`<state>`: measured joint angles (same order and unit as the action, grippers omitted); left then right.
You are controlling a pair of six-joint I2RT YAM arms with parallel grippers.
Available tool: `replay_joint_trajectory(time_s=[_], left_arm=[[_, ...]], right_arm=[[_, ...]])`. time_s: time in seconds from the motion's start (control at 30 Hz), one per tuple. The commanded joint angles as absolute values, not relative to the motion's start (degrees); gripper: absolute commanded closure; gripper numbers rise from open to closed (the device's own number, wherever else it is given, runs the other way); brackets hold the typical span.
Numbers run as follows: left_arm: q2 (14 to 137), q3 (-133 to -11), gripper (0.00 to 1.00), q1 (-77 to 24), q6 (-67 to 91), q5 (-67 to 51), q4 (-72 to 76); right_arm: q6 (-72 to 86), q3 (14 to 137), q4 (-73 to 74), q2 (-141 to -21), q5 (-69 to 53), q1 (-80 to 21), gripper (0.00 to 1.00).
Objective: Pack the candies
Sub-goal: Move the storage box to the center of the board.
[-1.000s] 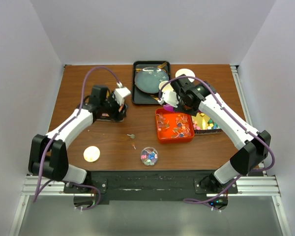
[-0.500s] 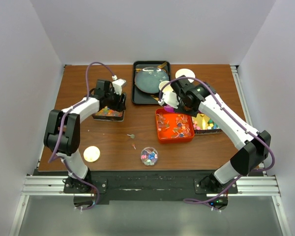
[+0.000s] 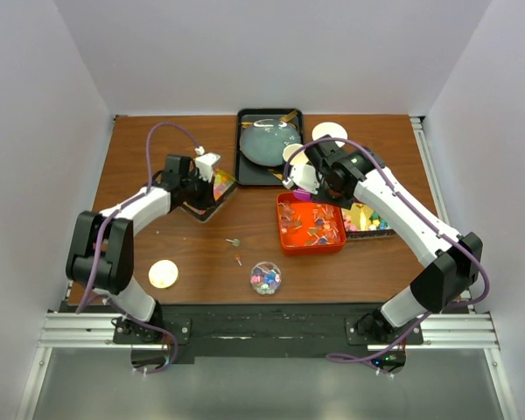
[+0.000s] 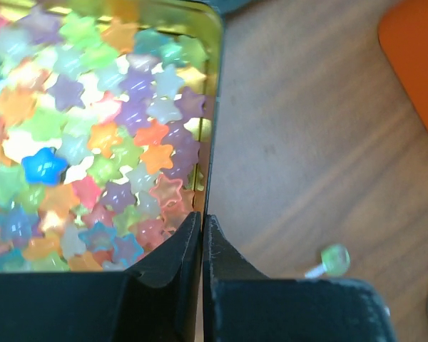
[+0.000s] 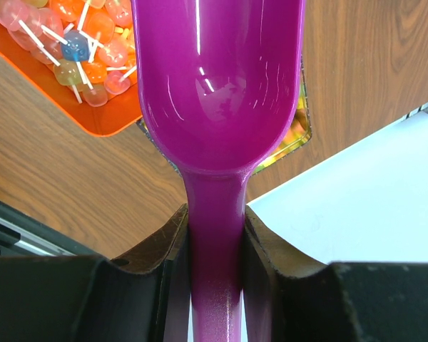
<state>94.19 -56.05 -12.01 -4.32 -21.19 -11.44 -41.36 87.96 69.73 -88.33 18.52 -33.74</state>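
Observation:
Pastel star-shaped candies (image 4: 93,142) fill a gold tin (image 4: 215,85) at the table's left. My left gripper (image 4: 202,217) is shut on that tin's side wall, one finger inside and one outside. From above, the tin (image 3: 215,189) sits turned at an angle under the left gripper (image 3: 205,178). My right gripper (image 5: 216,221) is shut on the handle of an empty purple scoop (image 5: 217,78), which hangs over an orange tray (image 5: 107,125) of lollipop candies (image 5: 78,43). In the top view the right gripper (image 3: 299,180) is at the orange tray's (image 3: 284,229) far edge.
A second tin (image 3: 367,219) of candies lies right of the orange tray. A small clear jar (image 3: 265,278) stands near the front, its cream lid (image 3: 163,274) to the left. Loose lollipops (image 3: 234,241) lie mid-table. A black tray (image 3: 241,166) with a grey plate is behind.
My left gripper has closed on the star tin's wall, and the tin has swung to the right and turned at an angle. The right arm and scoop have stayed put.

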Motion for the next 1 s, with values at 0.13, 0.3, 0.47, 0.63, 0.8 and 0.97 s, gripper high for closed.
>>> replay_joint_trajectory(time_s=[0.13, 0.3, 0.47, 0.63, 0.8, 0.97], left_arm=[[83.4, -48.2, 0.94, -11.9, -10.5, -26.8, -21.2], [81.7, -49.5, 0.94, -14.6, -21.7, -28.0, -27.4], [83.7, -49.4, 0.94, -21.0, -29.3, -27.3, -27.9], [85.4, -49.5, 0.94, -25.1, -33.5, -28.3, -27.9], [87.1, -50.4, 0.95, -27.9, -39.0, -29.8, -29.0], [88.8, -51.8, 0.95, -31.2, -45.6, -30.3, -32.0]], right_arm=[[-41.0, 89.6, 69.1, -87.4, 19.4, -33.6, 1.0], [-41.1, 89.6, 69.3, -87.4, 19.2, -33.6, 1.0], [-41.0, 90.2, 69.5, -87.7, 19.4, -33.6, 1.0], [-41.2, 89.7, 69.6, -86.9, 20.5, -33.6, 1.0], [-41.9, 87.2, 68.8, -85.8, 22.8, -33.3, 1.0], [-41.8, 87.0, 68.8, -85.9, 23.1, -33.0, 1.0]])
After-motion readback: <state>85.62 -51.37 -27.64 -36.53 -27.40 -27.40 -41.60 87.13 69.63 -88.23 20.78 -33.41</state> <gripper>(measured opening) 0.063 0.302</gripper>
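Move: The left hand's closed fingers already hold the near right rim of the star-candy storage box, its middle about 5 cm ahead and 4 cm left. The open middle of the board lies roughly 6 cm back and 9 cm right; the green lollipop is 10 cm back and 5 cm right, the candy jar 20 back and 14 right, the red box 5 back and 27 right. From the right hand, the storage box is some 36 cm left, 5 ahead and well below. Keeping its pinch on the rim, the left hand first draws the star-candy box almost straight back about 8 cm, then bends off to its right for some 6 cm while still easing back, staying level and low and bringing the rim up beside the green lollipop. During this second leg the wrist swings clockwise, some 40 degrees in all, farther than the box turns, so the rim pivots between the fingertips. ##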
